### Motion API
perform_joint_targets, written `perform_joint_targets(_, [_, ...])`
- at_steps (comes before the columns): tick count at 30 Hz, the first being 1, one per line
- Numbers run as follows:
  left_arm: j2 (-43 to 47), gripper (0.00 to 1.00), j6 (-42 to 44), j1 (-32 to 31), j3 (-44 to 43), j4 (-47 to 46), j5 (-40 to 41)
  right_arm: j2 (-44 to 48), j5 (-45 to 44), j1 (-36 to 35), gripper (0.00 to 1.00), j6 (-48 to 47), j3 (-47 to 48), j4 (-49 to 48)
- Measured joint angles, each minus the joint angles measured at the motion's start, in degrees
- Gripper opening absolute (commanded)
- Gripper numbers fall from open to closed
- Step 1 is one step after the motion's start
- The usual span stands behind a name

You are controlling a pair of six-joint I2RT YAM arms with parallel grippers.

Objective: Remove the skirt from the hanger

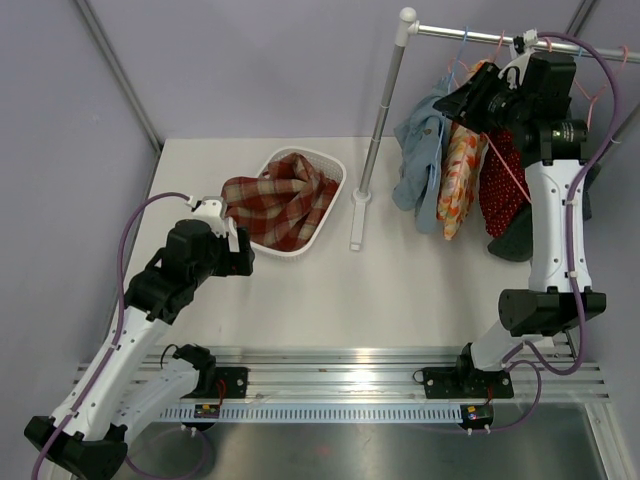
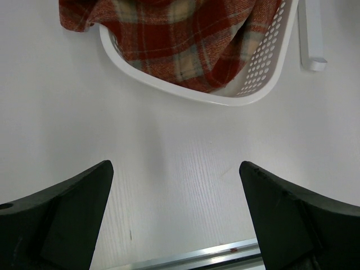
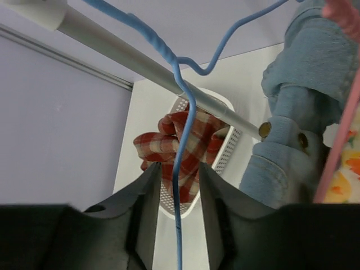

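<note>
Four garments hang from the rail: blue denim, yellow floral, red dotted and dark green. I cannot tell which one is the skirt. My right gripper is up at the rail. In the right wrist view its jaws are narrowed round the blue hanger wire, with a gap on each side. The denim garment hangs just to the right of it. My left gripper is open and empty over the table, near the basket.
A white perforated basket holds red plaid cloth, which drapes over its rim. The rack's pole stands on a foot right of the basket. A pink hanger hangs beside the denim. Purple walls enclose the table.
</note>
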State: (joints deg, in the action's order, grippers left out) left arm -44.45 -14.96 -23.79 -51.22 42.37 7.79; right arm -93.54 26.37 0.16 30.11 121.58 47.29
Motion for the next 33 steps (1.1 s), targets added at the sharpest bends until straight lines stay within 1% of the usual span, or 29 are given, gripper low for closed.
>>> perform_joint_targets(2, [0.0, 0.99, -0.02, 0.0, 0.0, 0.0, 0.0, -0.52, 0.37, -0.59, 0.28, 0.39, 0.0, -1.25])
perform_joint_targets(4, [-0.11, 0.99, -0.04, 0.0, -0.02, -0.02, -0.02, -0.85, 0.79, -1.36, 0.08, 0.46, 0.0, -2.08])
perform_joint_targets(5, [-0.33, 0.99, -0.04, 0.0, -0.09, -0.04, -0.02, -0.94, 0.79, -1.6, 0.01, 0.48, 0.0, -2.16])
perform_joint_targets(6, [-0.68, 0.99, -0.09, -0.02, -0.2, -0.07, -0.07, -0.94, 0.74, -1.73, 0.0, 0.5, 0.0, -2.08])
perform_joint_targets(10, [-4.61, 0.99, -1.33, -2.16, -2.78, -1.75, -0.68, -0.94, 0.79, -1.88, 0.0, 0.48, 0.0, -1.77])
perform_joint_targets(14, [-11.89, 0.99, -1.51, -7.1, -9.35, -8.22, -2.45, -0.94, 1.03, -1.88, 0.0, 0.02, 0.04, -1.68])
perform_joint_targets(16, [-16.28, 0.99, -1.22, -8.46, -13.22, -14.27, -6.32, -1.2, 1.36, -1.88, 0.0, -0.26, 1.25, -0.42])
perform_joint_targets(19, [-23.06, 0.99, -0.92, -9.27, -18.38, -23.89, -14.08, -2.43, 1.92, -1.88, 0.0, -0.44, 5.64, 2.8])
perform_joint_targets(22, [-29.75, 0.99, -0.61, -10.29, -23.28, -32.13, -20.09, -2.78, 2.91, -1.88, 0.0, -0.26, 9.01, 4.94])
perform_joint_targets(26, [-38.62, 0.99, -0.72, -11.74, -29.7, -39.58, -26.32, -2.43, 4.39, -1.92, 0.0, 0.74, 10.84, 5.31])
perform_joint_targets(30, [-43.67, 0.99, -2.36, -13.4, -30.71, -45.35, -31.39, -1.27, 5.01, -1.92, 0.0, 1.68, 10.51, 4.96])
perform_joint_targets(33, [-46.14, 0.99, -2.43, -15.78, -31.21, -47.36, -32.46, 0.02, 5.92, -1.92, 0.0, 2.38, 9.86, 4.85])
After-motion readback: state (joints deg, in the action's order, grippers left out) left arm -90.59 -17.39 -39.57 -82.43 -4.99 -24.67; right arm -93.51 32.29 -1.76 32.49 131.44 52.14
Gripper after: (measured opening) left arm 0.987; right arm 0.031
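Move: The blue hanger's wire already runs between the right hand's half-closed fingers, about level with the fingertips. The denim skirt's middle hangs some 11 cm below that hand, 2 cm back and 3 cm right, with the orange floral garment at that height, 3 cm back and 8 cm right. From the left hand, the denim skirt is about 16 cm ahead, 39 cm right and 12 cm higher; the basket lies 18 cm ahead, 10 cm right, 18 cm below. Right pinches the blue hanger, lifts about 5 cm; open left swings some 30 cm right towards the denim skirt. ##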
